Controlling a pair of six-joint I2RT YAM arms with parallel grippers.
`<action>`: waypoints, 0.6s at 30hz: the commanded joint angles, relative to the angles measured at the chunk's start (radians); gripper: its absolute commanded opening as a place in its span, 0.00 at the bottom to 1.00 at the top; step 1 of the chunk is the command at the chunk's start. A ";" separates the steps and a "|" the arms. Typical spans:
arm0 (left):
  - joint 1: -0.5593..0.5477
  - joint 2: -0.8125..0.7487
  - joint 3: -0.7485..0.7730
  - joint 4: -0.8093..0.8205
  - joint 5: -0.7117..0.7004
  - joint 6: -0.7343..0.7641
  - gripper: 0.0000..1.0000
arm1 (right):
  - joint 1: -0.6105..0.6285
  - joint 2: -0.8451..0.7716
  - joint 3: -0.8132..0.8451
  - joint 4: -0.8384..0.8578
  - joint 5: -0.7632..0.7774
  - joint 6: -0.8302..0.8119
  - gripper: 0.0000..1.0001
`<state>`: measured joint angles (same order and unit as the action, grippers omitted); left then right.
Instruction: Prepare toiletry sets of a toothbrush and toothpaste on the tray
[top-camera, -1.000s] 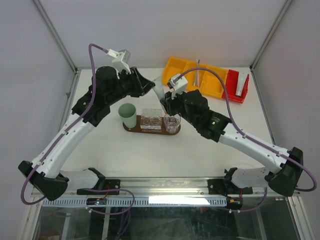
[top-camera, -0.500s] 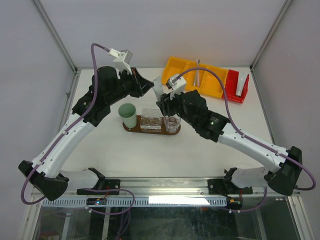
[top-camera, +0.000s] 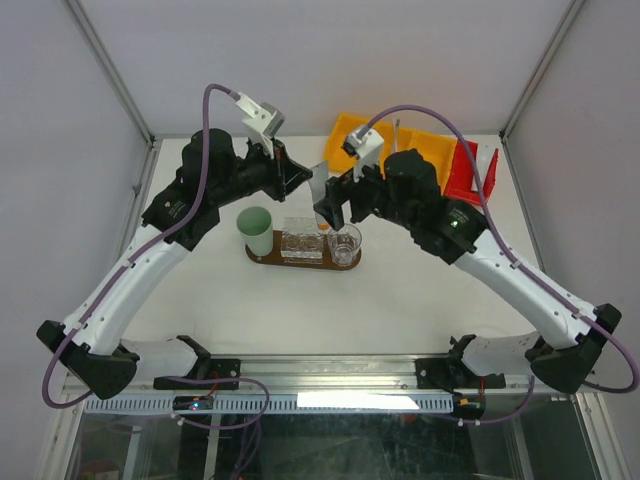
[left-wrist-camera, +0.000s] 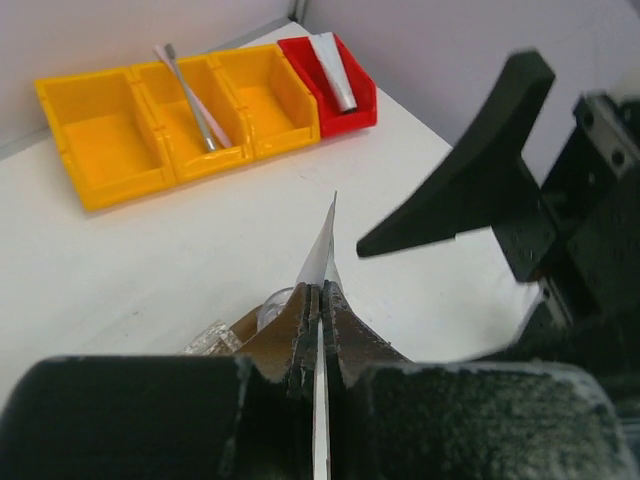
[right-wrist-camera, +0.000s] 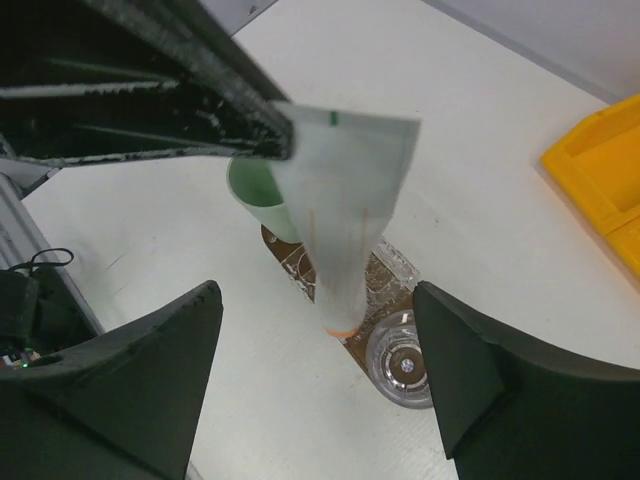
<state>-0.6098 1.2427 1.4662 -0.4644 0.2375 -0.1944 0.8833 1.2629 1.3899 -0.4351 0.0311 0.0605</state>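
Observation:
A white toothpaste tube (right-wrist-camera: 345, 220) hangs cap down above the brown tray (right-wrist-camera: 385, 275). My left gripper (left-wrist-camera: 322, 290) is shut on its flat crimped end (left-wrist-camera: 325, 240). From above, the tube (top-camera: 318, 190) shows between the two wrists, with the left gripper (top-camera: 300, 178) beside it. My right gripper (right-wrist-camera: 315, 300) is open, its fingers wide on either side of the tube and not touching it; from above the right gripper (top-camera: 335, 205) sits over the tray's right end (top-camera: 300, 262). A grey toothbrush (left-wrist-camera: 190, 95) lies in the yellow bin (left-wrist-camera: 160, 110).
On the tray stand a mint-green cup (top-camera: 257, 228), a square clear glass (top-camera: 302, 240) and a round clear glass (top-camera: 344, 243). The yellow bin (top-camera: 350, 130) and a red bin (top-camera: 470, 175) holding another tube (top-camera: 487, 165) sit at the back right.
My right gripper has opened and let go of the tube. My left gripper closed on the tube's crimped end and holds it alone.

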 joint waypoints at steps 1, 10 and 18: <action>-0.007 -0.054 0.023 0.045 0.194 0.181 0.00 | -0.122 -0.069 0.112 -0.136 -0.245 -0.013 0.78; -0.007 -0.059 0.001 0.038 0.381 0.285 0.00 | -0.208 -0.028 0.195 -0.152 -0.592 -0.061 0.66; 0.000 -0.081 -0.057 0.050 0.492 0.312 0.00 | -0.212 0.028 0.227 -0.116 -0.701 -0.075 0.47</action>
<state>-0.6090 1.2083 1.4361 -0.4808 0.6216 0.0753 0.6739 1.2751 1.5719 -0.5884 -0.5682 0.0029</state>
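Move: The toothpaste tube already hangs cap-down from the left gripper, its middle about 6 cm below that hand and 2 cm to its right. From the open right gripper the tube's middle lies about 3 cm ahead, 2 cm left and 2 cm below. Some 26 cm below the right gripper, the clear glass stands about 3 cm right and 1 cm ahead, the clear holder 8 cm left and 2 cm ahead. Swing the right gripper clear of the tube, first right and up, then back and left again to come round towards the crimped end, about 5 cm higher, turning counter-clockwise and narrowing its fingers without shutting them. Meanwhile keep the left pinch on the crimp and carry the tube back about 5 cm and slightly right, turning some 25 degrees clockwise. ##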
